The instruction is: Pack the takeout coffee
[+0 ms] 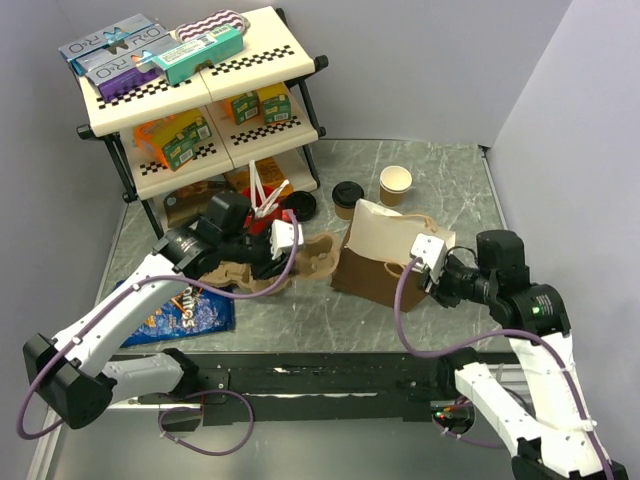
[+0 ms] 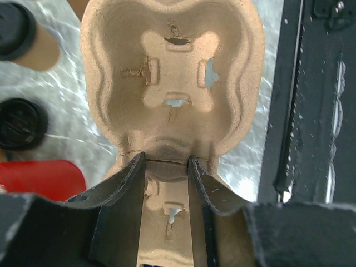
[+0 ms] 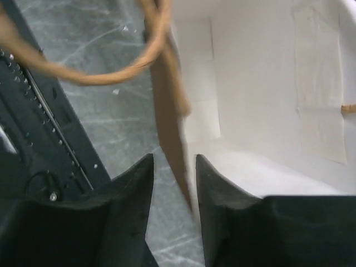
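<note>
The takeout coffee (image 1: 347, 197), a tan cup with a black lid, stands on the table behind the brown paper bag (image 1: 385, 262); it also shows at the top left of the left wrist view (image 2: 22, 36). My left gripper (image 1: 283, 243) (image 2: 166, 158) is shut on the middle ridge of a cardboard cup carrier (image 1: 322, 255) (image 2: 172, 83), left of the bag. My right gripper (image 1: 425, 262) (image 3: 173, 158) straddles the bag's near wall (image 3: 175, 144) at its rim, jaws apart, with a gap left of the paper. The bag's white inside (image 3: 267, 83) holds nothing that I can see.
A lidless tan cup (image 1: 395, 184) stands right of the coffee. A loose black lid (image 1: 300, 205) (image 2: 19, 122) and a red cup of white sticks (image 1: 268, 205) (image 2: 41, 178) sit by the shelf rack (image 1: 200, 100). A blue snack bag (image 1: 185, 312) lies front left.
</note>
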You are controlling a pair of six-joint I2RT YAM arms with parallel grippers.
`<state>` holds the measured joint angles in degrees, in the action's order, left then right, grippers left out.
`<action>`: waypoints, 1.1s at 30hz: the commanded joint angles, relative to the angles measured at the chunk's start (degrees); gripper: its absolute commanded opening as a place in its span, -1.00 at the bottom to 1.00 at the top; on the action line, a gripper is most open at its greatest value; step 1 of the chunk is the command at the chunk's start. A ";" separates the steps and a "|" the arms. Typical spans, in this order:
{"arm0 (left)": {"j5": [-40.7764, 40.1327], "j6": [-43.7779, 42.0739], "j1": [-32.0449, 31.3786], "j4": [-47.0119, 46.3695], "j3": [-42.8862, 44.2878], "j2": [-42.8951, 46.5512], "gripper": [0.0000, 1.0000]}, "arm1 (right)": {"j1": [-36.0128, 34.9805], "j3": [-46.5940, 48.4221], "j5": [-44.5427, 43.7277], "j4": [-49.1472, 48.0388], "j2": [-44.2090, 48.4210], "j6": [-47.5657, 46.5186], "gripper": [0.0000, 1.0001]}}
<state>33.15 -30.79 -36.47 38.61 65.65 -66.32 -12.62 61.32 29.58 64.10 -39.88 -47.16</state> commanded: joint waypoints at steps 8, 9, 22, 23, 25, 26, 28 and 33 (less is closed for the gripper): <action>-3.17 -4.90 -0.18 2.52 -7.55 3.92 -0.99 | -0.82 23.65 7.42 9.56 -9.24 6.37 0.18; -3.52 -5.07 -0.18 2.70 -7.73 3.66 -0.99 | -0.82 25.15 6.81 8.95 -10.91 7.33 0.18; -2.12 -5.25 -0.18 3.23 -5.53 2.08 -0.98 | -0.47 24.64 -13.67 -7.58 -20.76 11.04 0.18; -2.03 -5.16 -0.18 3.31 -5.53 2.25 -0.98 | -0.39 24.46 -13.33 -7.32 -21.72 10.42 0.18; -1.86 -4.81 -0.18 2.96 -5.62 2.25 -0.98 | -0.03 23.06 -13.15 -7.67 -22.52 9.98 0.19; -1.68 -4.72 -0.18 2.70 -5.79 2.43 -0.98 | -0.12 22.36 -13.32 -8.02 -23.05 10.24 0.19; -1.59 -4.46 -0.18 2.70 -5.71 2.52 -0.98 | 0.23 20.42 -12.54 -8.90 -23.58 10.51 0.19; -1.59 -4.55 -0.18 2.61 -6.41 3.04 -0.98 | 0.14 19.01 -11.48 -8.90 -24.98 9.89 0.18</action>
<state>29.98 -35.31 -36.47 41.89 57.78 -64.36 -12.82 80.36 18.02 57.32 -64.20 -37.12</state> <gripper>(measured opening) 0.370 0.595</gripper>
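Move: The far-rim handle of the open paper bag lies about 11 cm ahead of the right hand, almost straight in line and some 4 cm above it. The bag's near handle is about 7 cm to that hand's left and 2 cm ahead, at its height. Beyond the bag, roughly 15 cm lower, the lidded coffee cup stands about 26 cm ahead and 17 cm left, the empty cups 29 cm ahead and 7 cm left. From the left hand, the far handle lies some 32 cm right, 7 cm ahead and 3 cm higher. The bag's near rim comes free as the right fingers open wider; that hand rises about 12 cm, crosses forward over the mouth some 11 cm, turning roughly 15 degrees clockwise, then sinks 7 cm until its open fingers straddle the far handle. The cup carrier stays gripped in the left hand, which lowers it about 5 cm, drawing slightly left and back, then holds still. ##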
